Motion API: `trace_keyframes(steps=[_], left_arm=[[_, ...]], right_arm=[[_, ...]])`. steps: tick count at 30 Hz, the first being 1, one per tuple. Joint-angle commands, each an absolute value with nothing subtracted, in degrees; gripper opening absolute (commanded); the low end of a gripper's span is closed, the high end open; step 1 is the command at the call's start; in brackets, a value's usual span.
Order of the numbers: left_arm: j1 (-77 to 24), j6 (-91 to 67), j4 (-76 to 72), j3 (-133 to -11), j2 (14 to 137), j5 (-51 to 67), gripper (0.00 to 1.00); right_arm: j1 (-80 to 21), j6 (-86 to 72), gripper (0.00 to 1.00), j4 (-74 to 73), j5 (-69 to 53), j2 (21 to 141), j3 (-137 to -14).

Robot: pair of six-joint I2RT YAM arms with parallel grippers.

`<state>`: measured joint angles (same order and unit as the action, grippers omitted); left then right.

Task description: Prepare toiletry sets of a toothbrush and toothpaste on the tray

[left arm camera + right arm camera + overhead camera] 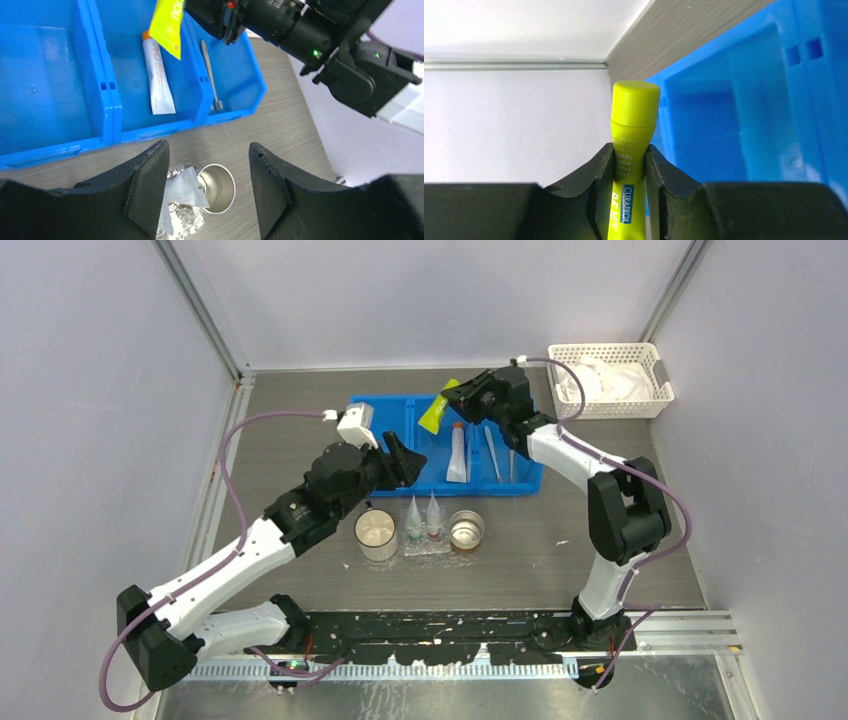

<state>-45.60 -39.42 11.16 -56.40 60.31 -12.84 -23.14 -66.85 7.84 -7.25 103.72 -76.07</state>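
Note:
My right gripper (452,400) (630,160) is shut on a yellow-green toothpaste tube (436,413) (634,125) (170,27), holding it in the air above the blue bin (385,415) (749,115). In the bin lie a white toothpaste tube (457,452) (157,80) and a toothbrush (492,452) (210,75). The clear tray (430,549) stands in front of the bin with two pointed toothpaste tubes (423,516) (185,187) upright in it. My left gripper (408,458) (207,165) hangs open above the bin's front edge with nothing between its fingers.
A steel cup (466,530) (217,187) stands right of the tray and a white cup (376,535) stands left of it. A white lattice basket (610,380) with white packets sits at the back right. The two arms are close together over the bin.

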Motion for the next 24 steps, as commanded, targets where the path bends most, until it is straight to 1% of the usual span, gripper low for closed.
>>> trace_keyframes(steps=[1, 7, 14, 17, 18, 19, 20, 24], left_arm=[[-45.2, -44.4, -8.7, -50.1, 56.4, -17.3, 0.60], [-45.2, -42.4, -16.4, -45.8, 55.5, -21.9, 0.59], [-45.2, -39.6, -21.7, -46.7, 59.4, -23.3, 0.61], [-45.2, -39.2, -21.4, -48.1, 61.5, -23.2, 0.71], [-45.2, -39.2, -21.2, -48.5, 62.0, -23.2, 0.86], [-45.2, -39.2, -20.9, -48.9, 62.4, -23.1, 0.96], [-45.2, -39.2, -20.7, -49.1, 62.6, -23.0, 1.00], [-45.2, -39.1, -20.5, -49.3, 63.0, -23.2, 1.00]], right_arm=[[-23.3, -78.4, 0.33, 22.4, -6.7, 96.8, -71.7], [-23.4, -80.9, 0.33, 23.6, -6.7, 93.0, -68.0], [-24.1, -82.2, 0.33, 24.4, -6.3, 90.1, -64.8], [-24.6, -82.7, 0.33, 24.9, -6.6, 89.7, -65.0], [-24.7, -82.7, 0.33, 24.8, -6.7, 89.5, -65.2], [-24.8, -82.5, 0.33, 24.5, -6.7, 89.3, -65.5], [-24.8, -82.3, 0.33, 24.2, -6.8, 89.1, -65.7], [-24.8, -81.7, 0.33, 23.1, -7.3, 88.6, -66.7]])
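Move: The yellow toothpaste gripped in my right hand is about 18 cm ahead of my left hand, 6 cm right and 10 cm lower. The white toothpaste lies roughly 20 cm ahead of my left hand, 10 right, 26 down; the metal cup is about 1 cm back, 12 right, 25 down. From my right hand, the left gripper is some 21 cm back, 9 left and 8 higher. My left hand reaches about 4 cm forward towards the yellow toothpaste, bobbing up and partly down again on the way, tipping its fingers up and opening them fully late on. My right hand keeps its pinch near the cap and lifts the tube some 6 cm while drawing it back 4 cm towards the left hand, rolling its left side up. ##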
